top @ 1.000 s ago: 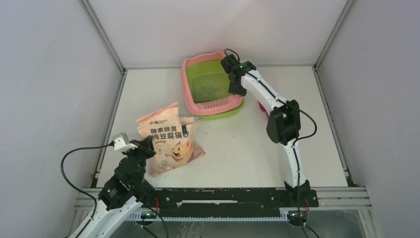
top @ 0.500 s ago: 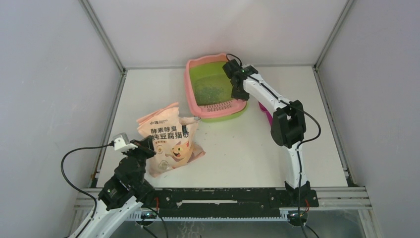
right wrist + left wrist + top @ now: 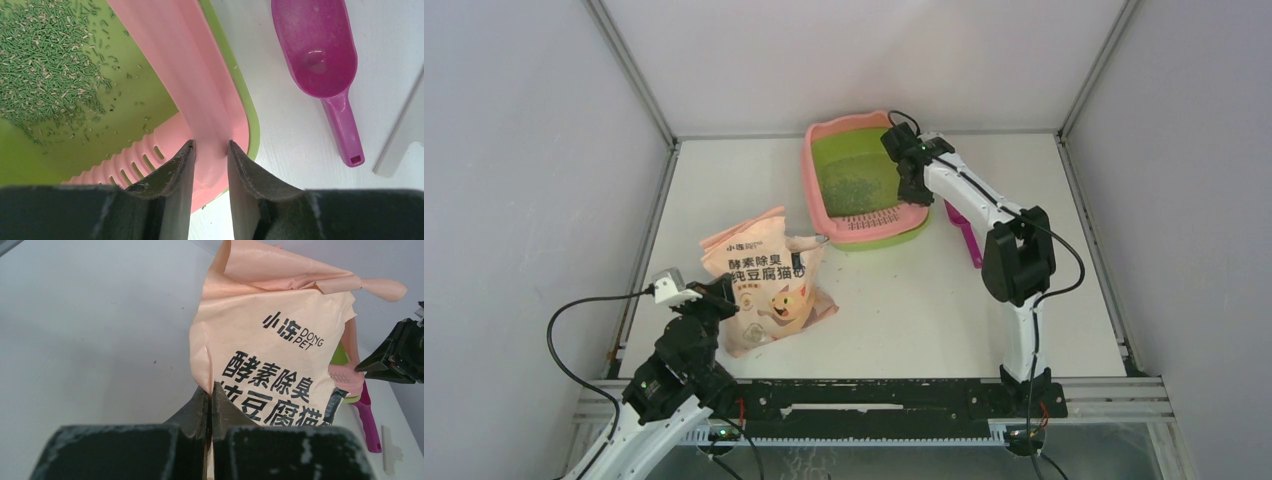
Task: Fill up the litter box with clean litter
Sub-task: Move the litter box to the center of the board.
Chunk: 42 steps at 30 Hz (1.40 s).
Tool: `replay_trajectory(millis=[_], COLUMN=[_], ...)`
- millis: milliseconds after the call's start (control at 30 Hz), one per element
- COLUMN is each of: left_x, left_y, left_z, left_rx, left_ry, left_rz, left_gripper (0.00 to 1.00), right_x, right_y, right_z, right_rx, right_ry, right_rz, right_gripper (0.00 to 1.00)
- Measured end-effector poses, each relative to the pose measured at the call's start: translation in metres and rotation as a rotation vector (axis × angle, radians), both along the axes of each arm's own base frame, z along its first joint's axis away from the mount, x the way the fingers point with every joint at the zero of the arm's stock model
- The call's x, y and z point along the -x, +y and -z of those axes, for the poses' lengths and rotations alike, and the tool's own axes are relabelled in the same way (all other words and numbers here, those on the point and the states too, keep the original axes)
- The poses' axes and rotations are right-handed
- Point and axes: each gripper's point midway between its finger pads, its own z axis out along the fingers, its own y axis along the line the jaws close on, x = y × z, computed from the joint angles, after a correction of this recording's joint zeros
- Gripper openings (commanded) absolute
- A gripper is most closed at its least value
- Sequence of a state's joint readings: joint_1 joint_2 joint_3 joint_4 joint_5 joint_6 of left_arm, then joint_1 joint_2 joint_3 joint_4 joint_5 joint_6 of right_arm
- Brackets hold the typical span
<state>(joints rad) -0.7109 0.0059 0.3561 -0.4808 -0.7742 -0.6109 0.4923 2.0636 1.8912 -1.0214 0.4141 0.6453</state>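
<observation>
The litter box (image 3: 810, 170), pink-rimmed with a lime-green basin, sits at the back of the table. Greenish-grey litter (image 3: 854, 186) covers part of its floor. My right gripper (image 3: 911, 190) is at the box's right near corner. In the right wrist view its two fingers straddle the pink rim (image 3: 170, 60) beside the perforated grid (image 3: 125, 167), and the right gripper (image 3: 211, 145) is part open around that rim. The litter (image 3: 45, 65) lies at upper left. My left gripper (image 3: 211, 390) is shut on a folded edge of the peach-pink bag (image 3: 270, 350).
The bag (image 3: 764, 280) stands at front left with my left gripper (image 3: 724, 295) at its left side. A magenta scoop (image 3: 967, 235) lies on the table just right of the box; its bowl (image 3: 315, 50) is empty. A white strip (image 3: 400, 140) lies further right.
The litter box has slid to the right with my right gripper on its rim, and the right arm's elbow swung right, uncovering the scoop. The left arm and bag have not moved.
</observation>
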Motion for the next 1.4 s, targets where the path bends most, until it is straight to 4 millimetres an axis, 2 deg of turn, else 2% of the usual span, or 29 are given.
replay_trajectory(millis=[400, 733, 800, 967, 1100, 1200, 1400], left_x=[0.000, 0.000, 0.000, 0.000, 0.000, 0.000, 0.000], left_y=[0.000, 0.000, 0.000, 0.000, 0.000, 0.000, 0.000], left_z=[0.000, 0.000, 0.000, 0.000, 0.000, 0.000, -0.001], left_rx=[0.000, -0.001, -0.002, -0.007, -0.007, -0.007, -0.004], left_ry=[0.000, 0.000, 0.000, 0.000, 0.000, 0.000, -0.004], left_rz=[0.000, 0.000, 0.000, 0.001, 0.001, 0.001, 0.001], left_gripper=[0.00, 0.00, 0.00, 0.00, 0.00, 0.00, 0.00], right_x=[0.015, 0.032, 0.033, 0.029, 0.026, 0.025, 0.025], right_y=[-0.014, -0.031, -0.035, -0.043, -0.044, -0.044, -0.044], right_z=[0.007, 0.005, 0.002, 0.000, 0.000, 0.000, -0.002], right_rx=[0.000, 0.000, -0.002, -0.009, -0.023, -0.026, -0.023], right_ry=[0.004, 0.003, 0.000, -0.007, -0.010, -0.009, -0.013], right_rz=[0.015, 0.033, 0.038, 0.047, 0.050, 0.045, 0.037], right_gripper=[0.39, 0.39, 0.37, 0.21, 0.16, 0.08, 0.12])
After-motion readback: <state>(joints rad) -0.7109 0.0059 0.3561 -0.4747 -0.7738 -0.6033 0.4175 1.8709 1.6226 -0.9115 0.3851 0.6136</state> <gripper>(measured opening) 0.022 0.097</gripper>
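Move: The right gripper is already at the litter box, its fingers astride the pink rim at the near right corner. The box's middle lies about 5 cm ahead, 8 cm left and 6 cm lower. The purple scoop lies some 10 cm right and 5 cm back, about 10 cm below; the litter bag is roughly 25 cm left and 14 cm back. From the left gripper, the box's middle is about 20 cm ahead, 22 cm right and 14 cm below. Keep the right fingers astride the pink rim at the near right corner and drag the litter box back and right, about 3 cm each way, staying at nearly the same height. Then ease another 1 cm to the right and slightly forward while closing the fingers almost shut at the rim. Leave the left gripper still, holding the bag. ##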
